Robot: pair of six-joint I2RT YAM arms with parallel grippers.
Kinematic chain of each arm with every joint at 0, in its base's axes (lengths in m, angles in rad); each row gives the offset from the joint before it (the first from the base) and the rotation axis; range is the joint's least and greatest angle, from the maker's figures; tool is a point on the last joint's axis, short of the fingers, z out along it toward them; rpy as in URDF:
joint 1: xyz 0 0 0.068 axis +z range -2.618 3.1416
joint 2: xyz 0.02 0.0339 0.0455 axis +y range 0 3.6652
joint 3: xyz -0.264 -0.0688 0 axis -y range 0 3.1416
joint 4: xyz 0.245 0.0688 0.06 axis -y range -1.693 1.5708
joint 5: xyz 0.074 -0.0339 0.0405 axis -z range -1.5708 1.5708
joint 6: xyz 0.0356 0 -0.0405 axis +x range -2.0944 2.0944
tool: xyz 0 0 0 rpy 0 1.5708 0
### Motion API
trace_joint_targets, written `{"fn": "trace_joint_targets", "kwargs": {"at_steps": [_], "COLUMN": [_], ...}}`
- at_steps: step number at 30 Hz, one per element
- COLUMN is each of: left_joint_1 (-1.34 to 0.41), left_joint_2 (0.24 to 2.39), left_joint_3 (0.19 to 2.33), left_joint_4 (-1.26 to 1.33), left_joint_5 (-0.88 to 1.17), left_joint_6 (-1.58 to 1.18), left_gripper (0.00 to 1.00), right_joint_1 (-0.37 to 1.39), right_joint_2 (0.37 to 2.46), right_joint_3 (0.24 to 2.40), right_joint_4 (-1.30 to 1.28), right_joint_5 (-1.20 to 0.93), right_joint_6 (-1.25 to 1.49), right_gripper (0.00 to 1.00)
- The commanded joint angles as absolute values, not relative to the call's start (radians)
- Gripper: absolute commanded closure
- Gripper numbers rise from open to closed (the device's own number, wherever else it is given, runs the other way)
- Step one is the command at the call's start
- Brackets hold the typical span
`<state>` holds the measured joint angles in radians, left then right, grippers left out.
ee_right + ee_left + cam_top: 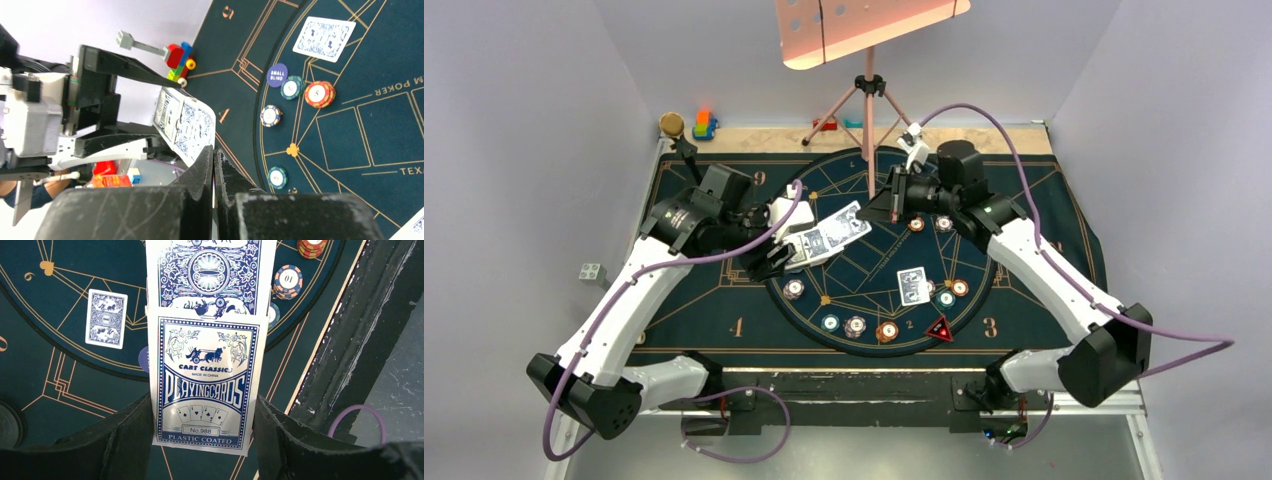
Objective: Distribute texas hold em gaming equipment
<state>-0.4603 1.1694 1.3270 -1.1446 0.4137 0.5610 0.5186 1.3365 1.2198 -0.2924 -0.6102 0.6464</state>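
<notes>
My left gripper (774, 255) (202, 412) is shut on a blue-and-white playing-card box (202, 390) (809, 245), held above the left half of the mat. A blue-backed card (210, 275) (187, 125) (846, 222) sticks out of the box's far end. My right gripper (879, 205) (214, 152) is shut on that card's tip. Another card (912, 285) (106, 318) (324, 39) lies face down on the round mat (984, 300). Striped poker chips (855, 325) (320, 94) (287, 281) lie around it. A dark-blue small-blind disc (277, 75) and a red-black triangular marker (940, 329) rest near them.
A tripod stand (870, 100) rises at the mat's far edge with its tray overhead. Coloured toy blocks (704, 125) (180, 57) sit at the far left corner beside a gold-topped post (670, 124). A small grey block (591, 272) lies off the mat's left side.
</notes>
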Motion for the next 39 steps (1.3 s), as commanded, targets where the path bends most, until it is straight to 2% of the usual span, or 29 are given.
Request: {"fn": "trace_joint_targets", "kwargs": {"at_steps": [1,11,18,28,39], "left_joint_1": [-0.455,-0.456,-0.456,-0.456,-0.456], "left_joint_2": [1.145,1.127,1.111,1.100,1.090], "left_joint_3": [1.321,1.317,1.328,1.342,1.342], "left_joint_4": [-1.106,-1.124,-1.150,-1.166,-1.176], "left_joint_5": [0.419,0.432,0.445,0.446,0.440], "left_joint_6": [0.565,0.562,0.556,0.547,0.543], "left_gripper": [1.00,1.00,1.00,1.00,1.00], "right_joint_1": [0.459,0.364,0.410,0.578,0.637], "right_joint_2": [1.288,1.338,1.610,2.044,2.193], "right_joint_3": [1.195,1.201,1.257,1.579,1.618], "right_joint_4": [-0.189,-0.165,-0.013,0.067,0.183], "right_joint_5": [-0.704,-0.588,-0.606,-0.503,-0.270], "right_joint_6": [0.723,0.759,0.796,0.811,0.836], "right_gripper": [1.00,1.00,1.00,1.00,1.00]}}
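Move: The right hand holds a card and takes it to the lone card already dealt by the small blind disc, about 16 cm ahead, 20 cm left and 27 cm below. At the same table height, the disc is about 6 cm ahead and 23 cm left, and the red 5 chips about 8 cm ahead and 13 cm left. The deck is some 12 cm left, 5 cm back and 6 cm below. From the left hand the dealt card lies roughly 22 cm ahead, 4 cm right and 21 cm below. Right hand, keeping its pinch, carries the card down some 18 cm, forward and left towards the dealt card. ##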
